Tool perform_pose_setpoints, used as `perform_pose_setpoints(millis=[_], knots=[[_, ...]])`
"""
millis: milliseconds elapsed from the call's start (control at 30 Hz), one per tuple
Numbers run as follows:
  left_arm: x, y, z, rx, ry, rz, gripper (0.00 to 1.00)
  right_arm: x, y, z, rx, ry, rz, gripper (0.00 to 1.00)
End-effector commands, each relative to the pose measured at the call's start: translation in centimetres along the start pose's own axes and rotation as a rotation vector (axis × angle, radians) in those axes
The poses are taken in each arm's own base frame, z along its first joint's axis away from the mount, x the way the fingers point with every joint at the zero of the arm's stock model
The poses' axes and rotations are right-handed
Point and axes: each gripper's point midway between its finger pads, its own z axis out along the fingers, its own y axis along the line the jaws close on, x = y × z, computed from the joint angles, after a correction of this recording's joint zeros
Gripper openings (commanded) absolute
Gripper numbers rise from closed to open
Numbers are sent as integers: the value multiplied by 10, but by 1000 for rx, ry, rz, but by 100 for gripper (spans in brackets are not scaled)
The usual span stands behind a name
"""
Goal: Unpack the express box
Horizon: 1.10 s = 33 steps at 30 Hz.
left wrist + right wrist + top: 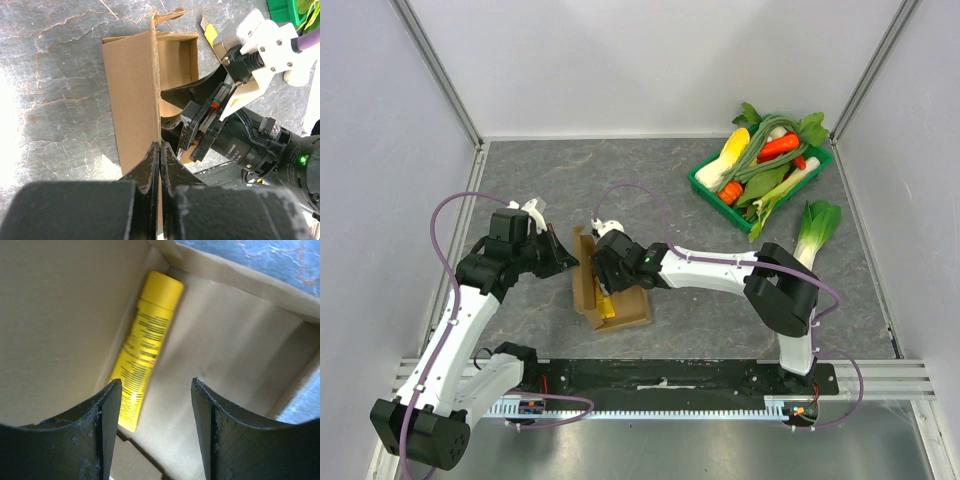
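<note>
The express box [628,310] lies open in the middle of the table, its lid flap [132,95] standing upright. My left gripper [160,146] is shut on the near edge of that flap, with the cardboard pinched between its fingertips. Inside the box, a yellow tube [147,345] lies along the left wall. My right gripper [156,382] reaches down into the box [230,345] with its jaws open. The tube sits just beside and partly behind the left finger [107,410]. Nothing is between the fingers. From above, the right gripper [607,283] covers most of the box's opening.
A green tray [704,186] of toy vegetables stands at the back right. A loose bok choy [816,228] lies on the table just in front of it, near the right arm's elbow. Walls close in the table on three sides.
</note>
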Motion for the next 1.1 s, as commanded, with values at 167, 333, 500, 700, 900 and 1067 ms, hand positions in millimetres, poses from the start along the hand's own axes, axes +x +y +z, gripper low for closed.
perform_pose_setpoints(millis=[167,333,500,700,900,1067], knots=[[1,-16,-20,53,6,-2,2,-9,29,16,-106,-38,52,63],[0,-14,-25,38,-7,5,2,8,21,25,-71,5,71,58],[1,-11,-29,25,-15,3,2,14,20,33,-68,21,77,54],[4,-10,-28,28,-18,-20,2,13,25,45,-77,21,76,57],[6,-9,-28,25,-19,-41,2,15,24,52,-68,18,84,53],[2,-5,-28,-2,-37,-38,2,17,11,52,-11,15,64,36]])
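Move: The yellow tube lies in the open box, about 3 cm to the right hand's left, 1 cm ahead and 4 cm lower. The upright lid stands just beyond it, some 5 cm to that hand's left and 1 cm ahead. The box tray's middle is about 3 cm right, 1 cm ahead and 5 cm below; the yellow cutter is roughly 18 cm right and 6 cm ahead. From the left hand, the tube is some 4 cm right, 3 cm back and 16 cm below. Bring the right gripper left about 4 cm, between lid and tray floor, and sink it some 3 cm until its fingers straddle the yellow tube near its middle; then narrow them until the tips meet its sides. Meanwhile keep the left fingers shut on the lid's edge and draw it back about 2 cm. ##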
